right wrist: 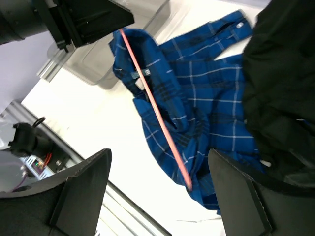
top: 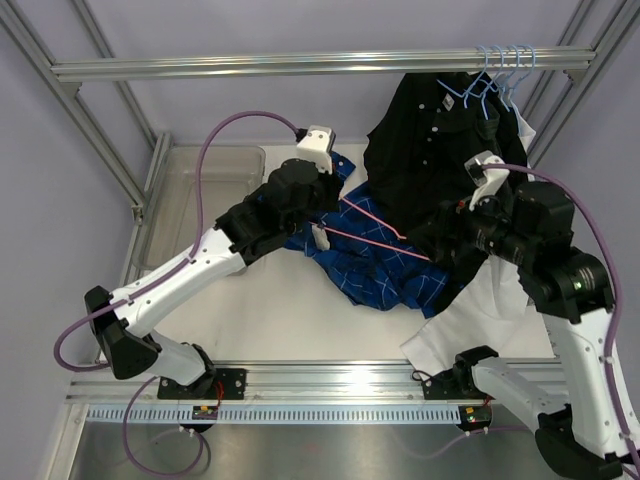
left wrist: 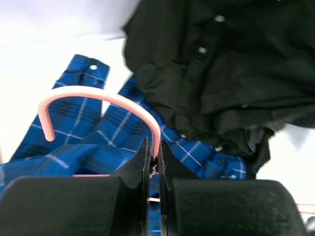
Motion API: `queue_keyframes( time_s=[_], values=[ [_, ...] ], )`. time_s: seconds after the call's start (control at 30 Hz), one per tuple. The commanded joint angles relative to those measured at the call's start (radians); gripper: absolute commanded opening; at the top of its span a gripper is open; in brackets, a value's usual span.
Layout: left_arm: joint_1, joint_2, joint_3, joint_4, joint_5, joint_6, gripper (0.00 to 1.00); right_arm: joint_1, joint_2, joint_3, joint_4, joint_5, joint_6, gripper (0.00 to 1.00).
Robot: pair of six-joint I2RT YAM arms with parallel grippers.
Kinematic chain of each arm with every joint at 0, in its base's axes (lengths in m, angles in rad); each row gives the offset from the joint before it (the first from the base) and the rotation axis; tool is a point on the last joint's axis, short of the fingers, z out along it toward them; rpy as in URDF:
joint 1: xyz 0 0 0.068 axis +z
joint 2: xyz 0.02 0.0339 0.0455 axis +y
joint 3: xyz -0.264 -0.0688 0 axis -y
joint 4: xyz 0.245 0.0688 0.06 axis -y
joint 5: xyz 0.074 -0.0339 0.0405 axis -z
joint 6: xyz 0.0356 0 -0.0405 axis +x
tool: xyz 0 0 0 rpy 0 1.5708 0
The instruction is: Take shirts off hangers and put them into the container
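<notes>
The royal blue plaid shirt [top: 375, 265] lies crumpled on the table, partly under a black shirt [top: 430, 140] that hangs from the rail. A pink-red hanger [top: 375, 222] is still threaded through the blue shirt. My left gripper [top: 320, 230] is shut on the hanger's neck just below its hook [left wrist: 98, 96], above the blue shirt [left wrist: 78, 128]. Over the shirt's right edge, my right gripper [top: 450, 232] is open, and the hanger's straight wire [right wrist: 157, 123] runs between its fingers [right wrist: 83, 187] without touching them. The translucent container [top: 200, 190] sits at the back left.
Several light blue hangers [top: 500, 65] hook over the metal rail [top: 300, 65] at the back right, with black shirts on them. A large white cloth [top: 480, 320] lies under my right arm near the front edge. Frame posts stand at both sides.
</notes>
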Motion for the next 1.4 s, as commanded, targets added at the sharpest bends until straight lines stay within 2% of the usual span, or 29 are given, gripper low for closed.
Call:
queue_keyframes(
  time_s=[0.0,0.07,0.17,0.3,0.33,0.43,0.47,0.57,0.6,0.7,0.73,0.83,0.87,1.1,1.23,1.33,1.37],
  values=[
    [-0.035,0.015,0.076,0.070,0.009,0.026,0.00,-0.002,0.077,-0.022,0.044,-0.172,-0.085,0.87],
    [-0.050,0.034,0.097,0.071,0.008,0.024,0.00,0.015,0.122,-0.025,0.059,-0.223,-0.077,0.86],
    [-0.069,0.061,0.131,0.071,0.005,0.028,0.00,0.070,0.166,-0.029,0.067,-0.213,-0.082,0.81],
    [-0.074,0.077,0.155,0.068,-0.011,0.023,0.00,0.123,0.202,-0.059,0.085,-0.183,-0.078,0.68],
    [-0.075,0.075,0.157,0.068,-0.014,0.024,0.00,0.129,0.203,-0.067,0.102,-0.180,-0.072,0.57],
    [-0.074,0.068,0.151,0.067,-0.020,0.029,0.00,0.136,0.191,-0.096,0.127,-0.171,-0.071,0.36],
    [-0.075,0.065,0.148,0.067,-0.021,0.028,0.00,0.138,0.186,-0.099,0.128,-0.165,-0.071,0.21],
    [-0.075,0.042,0.122,0.067,-0.014,0.020,0.02,0.138,0.166,-0.107,0.118,-0.142,-0.071,0.00],
    [-0.075,0.037,0.114,0.067,-0.012,0.018,0.06,0.138,0.157,-0.107,0.111,-0.130,-0.071,0.00],
    [-0.075,-0.001,0.086,0.064,-0.011,0.020,0.33,0.138,0.137,-0.104,0.079,-0.128,-0.077,0.00],
    [-0.075,-0.024,0.071,0.062,-0.012,0.020,0.52,0.138,0.130,-0.101,0.059,-0.130,-0.077,0.00],
    [-0.075,-0.058,0.056,0.044,-0.024,0.020,0.81,0.138,0.102,-0.104,0.021,-0.127,-0.077,0.00],
    [-0.075,-0.079,0.047,0.038,-0.029,0.018,0.97,0.138,0.079,-0.102,0.007,-0.123,-0.075,0.00],
    [-0.074,-0.204,-0.022,-0.031,-0.035,-0.002,0.99,0.138,0.013,-0.052,-0.164,0.008,-0.085,0.00],
    [-0.074,-0.293,-0.065,-0.070,0.000,-0.028,0.99,0.138,0.016,-0.015,-0.188,0.087,-0.079,0.00],
    [-0.074,-0.380,-0.133,-0.094,0.000,-0.040,0.99,0.138,0.040,0.065,-0.227,0.090,-0.077,0.00],
    [-0.074,-0.402,-0.153,-0.114,-0.014,-0.041,0.99,0.138,0.057,0.136,-0.255,0.090,-0.080,0.00]
  ],
)
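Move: The pink hanger is held near its hook in the left hand. The stretch of wire that the right hand goes for lies about 2 cm ahead of the open right hand, some 8 cm to its left and 7 cm below. From the left hand it is roughly 15 cm right, 8 cm back and a little lower. From the right hand, the blue shirt's bulk lies about 9 cm left, 4 cm back and 30 cm down, and the black shirts hang some 14 cm ahead, 6 cm right and 8 cm lower. The pink hanger passes from hand to hand: the left brings it about 4 cm right towards the right hand, which goes left and down some 9 cm, a little forward, tipping downward, and shuts on the wire. The left then opens wide, lets go and draws back about 7 cm, slightly up and left, while the right, keeping its pinch, pulls the wire back and right over the blue shirt. ##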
